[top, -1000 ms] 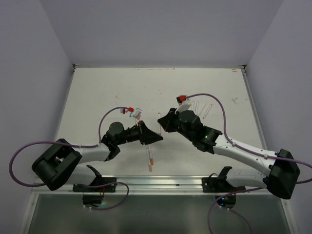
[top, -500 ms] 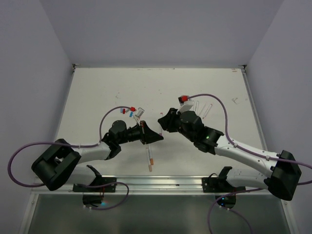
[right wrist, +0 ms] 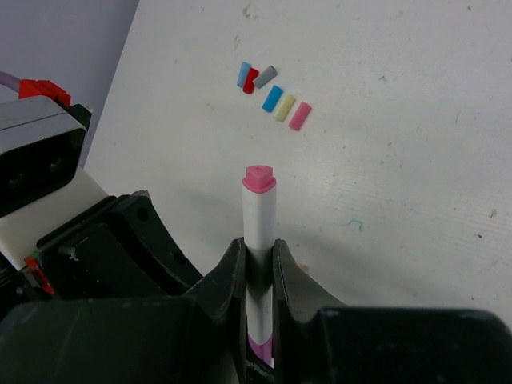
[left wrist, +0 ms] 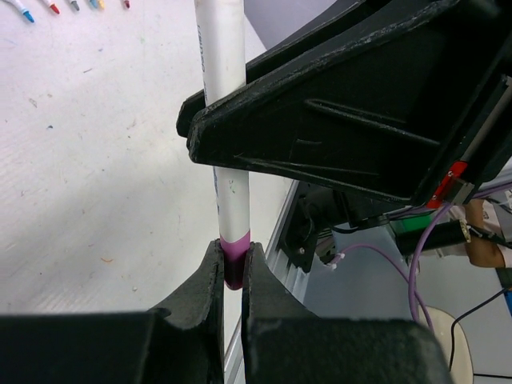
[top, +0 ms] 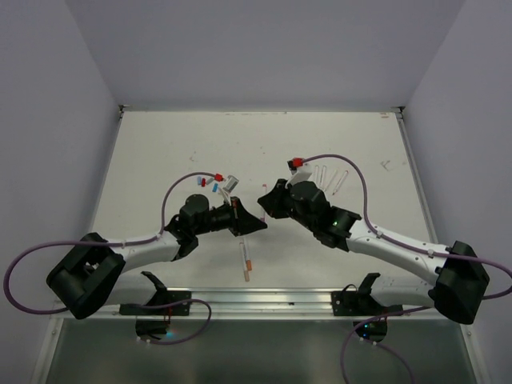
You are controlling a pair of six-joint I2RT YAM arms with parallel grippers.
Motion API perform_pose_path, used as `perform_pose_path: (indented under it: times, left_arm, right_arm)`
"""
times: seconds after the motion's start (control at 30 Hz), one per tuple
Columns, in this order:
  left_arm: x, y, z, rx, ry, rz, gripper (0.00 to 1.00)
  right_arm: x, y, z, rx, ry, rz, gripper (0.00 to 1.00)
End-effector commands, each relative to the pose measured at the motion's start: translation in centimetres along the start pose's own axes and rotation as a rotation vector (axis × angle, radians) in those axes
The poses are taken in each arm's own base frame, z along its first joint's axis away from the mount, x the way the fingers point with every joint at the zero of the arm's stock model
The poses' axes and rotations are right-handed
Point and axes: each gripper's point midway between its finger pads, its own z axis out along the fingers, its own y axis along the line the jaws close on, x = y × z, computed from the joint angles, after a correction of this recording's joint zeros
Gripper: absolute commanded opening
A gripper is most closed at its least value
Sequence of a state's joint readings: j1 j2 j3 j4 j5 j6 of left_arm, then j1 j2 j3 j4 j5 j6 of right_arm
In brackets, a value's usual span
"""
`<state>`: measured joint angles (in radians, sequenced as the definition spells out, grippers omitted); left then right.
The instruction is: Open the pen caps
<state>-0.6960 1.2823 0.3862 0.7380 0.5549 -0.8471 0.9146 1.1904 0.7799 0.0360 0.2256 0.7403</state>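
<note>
Both grippers hold one white-barrelled pen (left wrist: 227, 120) in the air between them. My left gripper (left wrist: 234, 258) is shut on its magenta pen cap (left wrist: 234, 254). Crossing the barrel higher up, my right gripper (right wrist: 258, 252) is shut on the white part, and the pen's pink back end (right wrist: 259, 178) sticks out past the fingers. From above, the left gripper (top: 258, 225) and right gripper (top: 265, 197) meet tip to tip over the middle of the table. Several loose pen caps (right wrist: 273, 98) lie in a small cluster on the table.
Two pens (top: 246, 263) lie near the front edge beside the metal rail (top: 264, 298). More pens (top: 332, 178) lie at the back right. Purple cables (top: 352, 172) with red connectors loop off both wrists. Coloured pen tips (left wrist: 24, 13) show at the far left.
The left gripper's jaws have come together on the pen's cap. The right gripper has shifted slightly along the barrel. Both arms have edged a little downward.
</note>
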Motion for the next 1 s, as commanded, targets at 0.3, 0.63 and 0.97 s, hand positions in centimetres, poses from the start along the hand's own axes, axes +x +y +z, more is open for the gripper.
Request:
perform_pose_path:
  times: [0.3, 0.63, 0.97]
  left_arm:
    - [0.3, 0.8, -0.4, -0.051, 0.006, 0.078, 0.00]
    - [1.4, 2.7, -1.0, -0.138, 0.029, 0.093, 0.00]
    - [2.0, 3.6, -1.1, -0.166, 0.047, 0.091, 0.00]
  right_arm:
    - [-5.4, -1.8, -0.8, 0.169, -0.174, -0.010, 0.00]
    - [-13.6, -5.5, -2.0, 0.294, -0.355, 0.045, 0.00]
    - [-16.9, -7.8, -3.0, 0.339, -0.406, 0.062, 0.00]
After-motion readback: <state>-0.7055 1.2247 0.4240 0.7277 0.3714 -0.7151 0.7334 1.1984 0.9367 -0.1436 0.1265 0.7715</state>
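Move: The capped pen is held by both hands: its magenta cap sits between the left fingertips, and from the right hand, closed on the white barrel, it lies about 6 cm back and 4 cm lower, level sideways. The orange-capped pen lies some 5 cm behind the left hand, 4 cm to its left and 14 cm below. The pulled-off caps lie about 20 cm ahead of the left hand, 15 cm left, also 14 cm down. The capped pen, still pinched at the cap by the left hand and round the barrel by the right, is carried forward and up by both arms, after a brief near-standstill. The right hand also draws about 3.5 cm to its right, widening the gap between the hands, while the left rolls and swings some 10 degrees counter-clockwise; both grippers stay shut. ##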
